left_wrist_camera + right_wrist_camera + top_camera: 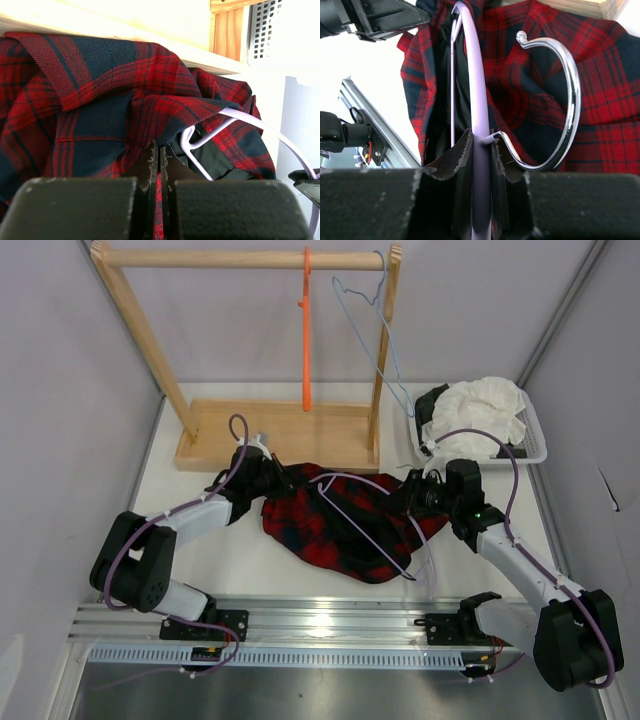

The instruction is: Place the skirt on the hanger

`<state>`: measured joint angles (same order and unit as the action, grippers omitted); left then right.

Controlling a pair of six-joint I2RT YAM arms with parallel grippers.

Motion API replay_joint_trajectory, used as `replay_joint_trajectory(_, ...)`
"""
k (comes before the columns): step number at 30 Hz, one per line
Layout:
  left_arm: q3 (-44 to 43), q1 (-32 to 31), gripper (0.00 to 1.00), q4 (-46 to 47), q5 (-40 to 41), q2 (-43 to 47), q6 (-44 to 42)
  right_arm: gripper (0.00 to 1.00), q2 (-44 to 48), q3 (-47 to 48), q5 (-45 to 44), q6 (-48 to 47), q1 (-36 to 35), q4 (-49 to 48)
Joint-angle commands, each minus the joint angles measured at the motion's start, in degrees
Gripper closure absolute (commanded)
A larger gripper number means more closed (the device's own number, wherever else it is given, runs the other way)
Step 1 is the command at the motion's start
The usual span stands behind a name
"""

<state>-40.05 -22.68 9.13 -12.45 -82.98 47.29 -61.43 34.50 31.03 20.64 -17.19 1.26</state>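
The red and black plaid skirt (340, 525) lies bunched on the white table between my two arms. The lavender hanger (362, 528) rests across it, partly tucked under the cloth. My left gripper (268, 472) is at the skirt's left edge, shut on a fold of the plaid fabric (100, 100); a strip of red cloth shows between the pressed fingertips of the left gripper (161, 150). The hanger's end (240, 120) pokes out of the skirt just right of it. My right gripper (481, 137) is shut on the hanger's lavender bar (475, 75) beside its chrome hook (570, 100), over the skirt (610, 100).
A wooden rack (250, 258) stands at the back, its base (280, 430) just behind the skirt. On it hang an orange hanger (306, 330) and a pale blue hanger (375, 330). A white basket (535, 440) holding white fabric (480, 410) sits at the back right. A metal rail (330, 615) runs along the near edge.
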Motion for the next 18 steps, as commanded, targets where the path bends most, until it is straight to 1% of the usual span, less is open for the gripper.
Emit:
replay_joint_trajectory(1, 0.2, 0.2, 1.0, 0.5, -0.1, 0.7, -2.3, 1.0, 1.0, 0.1, -1.5, -1.5, -0.1, 0.5)
replay_joint_trajectory(4, -0.7, -0.6, 1.0, -1.4, 0.3, 0.7, -4.7, 1.0, 0.8, 0.0, 0.0, -1.6, -0.3, 0.5)
replay_joint_trajectory(6, -2.7, -1.2, 0.95, -4.3, 1.2, 0.5, -7.5, 1.0, 1.0, 0.0, -1.0, -1.6, -1.3, 0.8)
replay_joint_trajectory(7, -3.0, -1.9, 0.89, -5.0, 2.5, 0.7, -8.3, 1.0, 1.0, 0.0, -1.4, -1.8, -1.7, 1.2)
replay_joint_trajectory(10, -5.2, -2.7, 0.77, -7.7, 5.1, 1.6, -12.0, 1.0, 0.5, 0.2, -2.2, -2.1, -2.6, 1.1)
replay_joint_trajectory(13, -6.9, -3.0, 0.67, -8.7, 5.2, 2.2, -14.4, 1.0, 0.3, 0.5, -2.4, -1.9, -2.8, 1.0)
replay_joint_trajectory(15, -8.2, -3.3, 0.64, -8.9, 5.0, 2.6, -17.2, 1.0, 0.3, 0.7, -2.4, -2.0, -2.8, 1.0)
replay_joint_trajectory(18, -11.9, -4.7, 0.64, -13.0, 4.2, 1.9, -22.3, 1.0, 0.0, 0.9, -2.4, -2.0, -2.8, 0.9)
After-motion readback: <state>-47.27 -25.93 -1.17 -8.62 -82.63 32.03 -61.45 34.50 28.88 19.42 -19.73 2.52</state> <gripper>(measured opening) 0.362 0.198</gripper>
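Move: The left gripper is shut on the skirt's waist edge, right beside the hanger's left end, which lies about 6 cm to its right, level with it and only some 1 cm lower. The skirt's middle is roughly 10 cm back and 14 cm to the right, 4 cm lower; the middle of the rack's wooden base is 11 cm ahead and 3 cm left. For the right gripper, holding the hanger, that left end is some 20 cm left, 6 cm ahead and 5 cm down. Open the left gripper to about a third to let go of the skirt's waist edge beside the hanger's end, easing a touch down and back first, then lift it nearly 2 cm. Meanwhile roll it some 15 degrees, left side rising, with a slight clockwise turn. Keep the right gripper's hold on the hanger, letting it settle under 1 cm back, left and down. ##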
